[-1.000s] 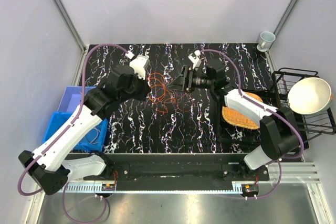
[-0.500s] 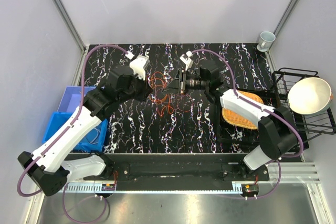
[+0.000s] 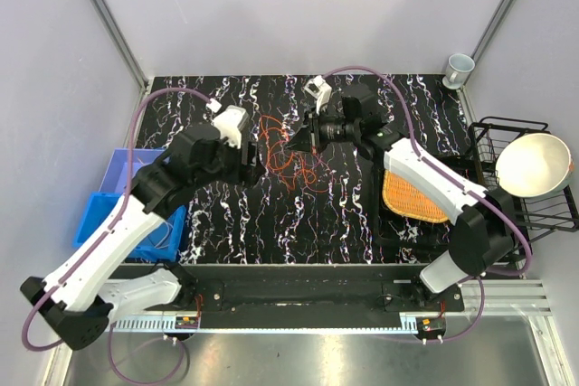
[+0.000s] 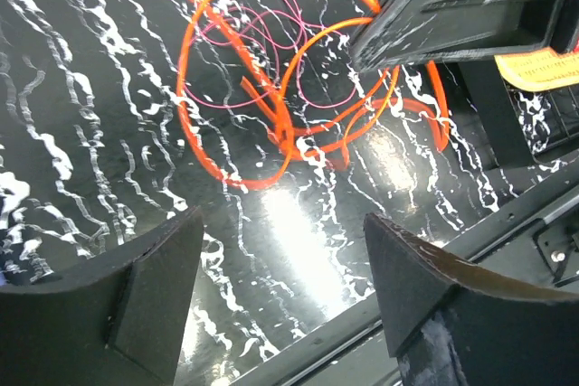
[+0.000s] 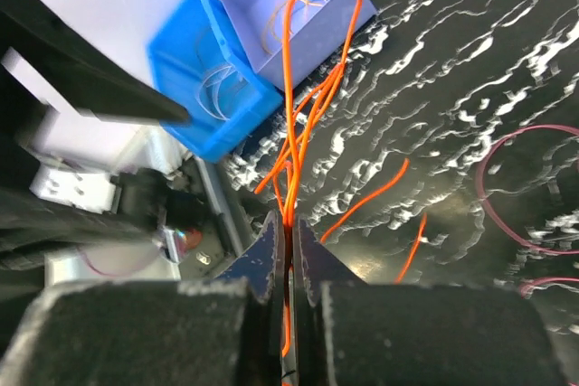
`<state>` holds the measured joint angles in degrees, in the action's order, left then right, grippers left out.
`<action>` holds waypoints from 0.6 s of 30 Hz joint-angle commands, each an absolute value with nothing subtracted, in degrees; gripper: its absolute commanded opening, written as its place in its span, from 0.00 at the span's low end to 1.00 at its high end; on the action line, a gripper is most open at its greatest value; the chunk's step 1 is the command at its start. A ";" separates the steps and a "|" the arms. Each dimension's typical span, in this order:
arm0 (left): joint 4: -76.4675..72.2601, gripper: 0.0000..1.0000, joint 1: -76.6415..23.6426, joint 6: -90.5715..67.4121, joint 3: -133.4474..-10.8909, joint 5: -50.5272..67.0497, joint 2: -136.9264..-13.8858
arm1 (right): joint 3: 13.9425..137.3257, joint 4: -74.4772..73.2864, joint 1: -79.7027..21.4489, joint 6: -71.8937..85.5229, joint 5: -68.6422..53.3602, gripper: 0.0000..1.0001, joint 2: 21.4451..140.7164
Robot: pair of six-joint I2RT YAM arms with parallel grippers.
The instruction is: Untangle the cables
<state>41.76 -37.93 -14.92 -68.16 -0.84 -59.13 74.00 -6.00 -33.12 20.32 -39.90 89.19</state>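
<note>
The cables [image 3: 288, 153] lie as a loose tangle of thin orange and pink loops on the black marbled table [image 3: 362, 205], between the two grippers. In the left wrist view the orange cable [image 4: 271, 124] loops around thinner pink wires [image 4: 262, 33]. My right gripper [image 3: 297, 139] is shut on strands of the orange cable [image 5: 291, 160], which rise from its fingertips [image 5: 271, 241] as a long loop. My left gripper [image 3: 256, 169] is open and empty, hovering just left of the tangle; its fingers [image 4: 154, 277] frame bare table below the loops.
Blue bins [image 3: 136, 196] holding pale wires sit left of the table, also in the right wrist view [image 5: 213, 70]. An orange woven mat [image 3: 416, 196] lies at the right, beside a black wire rack with a white bowl [image 3: 532, 164]. A cup [image 3: 459, 68] stands at the far right corner.
My right gripper moved left and toward the back, drawing the orange cable with it. My left arm drew nearer, so its gripper sits lower-left of the tangle.
</note>
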 commanded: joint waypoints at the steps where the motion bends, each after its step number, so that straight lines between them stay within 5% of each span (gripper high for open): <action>1: 43.15 0.75 -37.88 -10.12 -71.98 -2.20 -55.02 | 77.78 -17.22 -33.57 5.90 -41.21 0.00 86.05; 18: 40.07 0.77 -37.79 4.65 -76.98 21.44 -53.17 | 87.98 -47.02 -35.06 -21.27 -66.27 0.00 90.71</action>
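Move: My right hand already pinches the orange cable, whose slack hangs about 8 cm below and 3 cm left of it, level with it fore and aft. The pink cable lies on the table some 25 cm below that hand, roughly 9 cm farther out and 3 cm left. From my open left hand, the orange cable is about 7 cm ahead, 9 cm right and 8 cm lower; the blue bin is some 26 cm left, 4 cm back and 20 cm lower. Keeping my right fingers shut on the orange cable, I draw it back towards the base about 8 cm, drifting slightly right, and swing that hand some 30 degrees counter-clockwise, away from the pink cable. Meanwhile my left hand, empty and staying open, rises about 6 cm and backs off 4 cm, turning clockwise with its fingertips tipping up. ##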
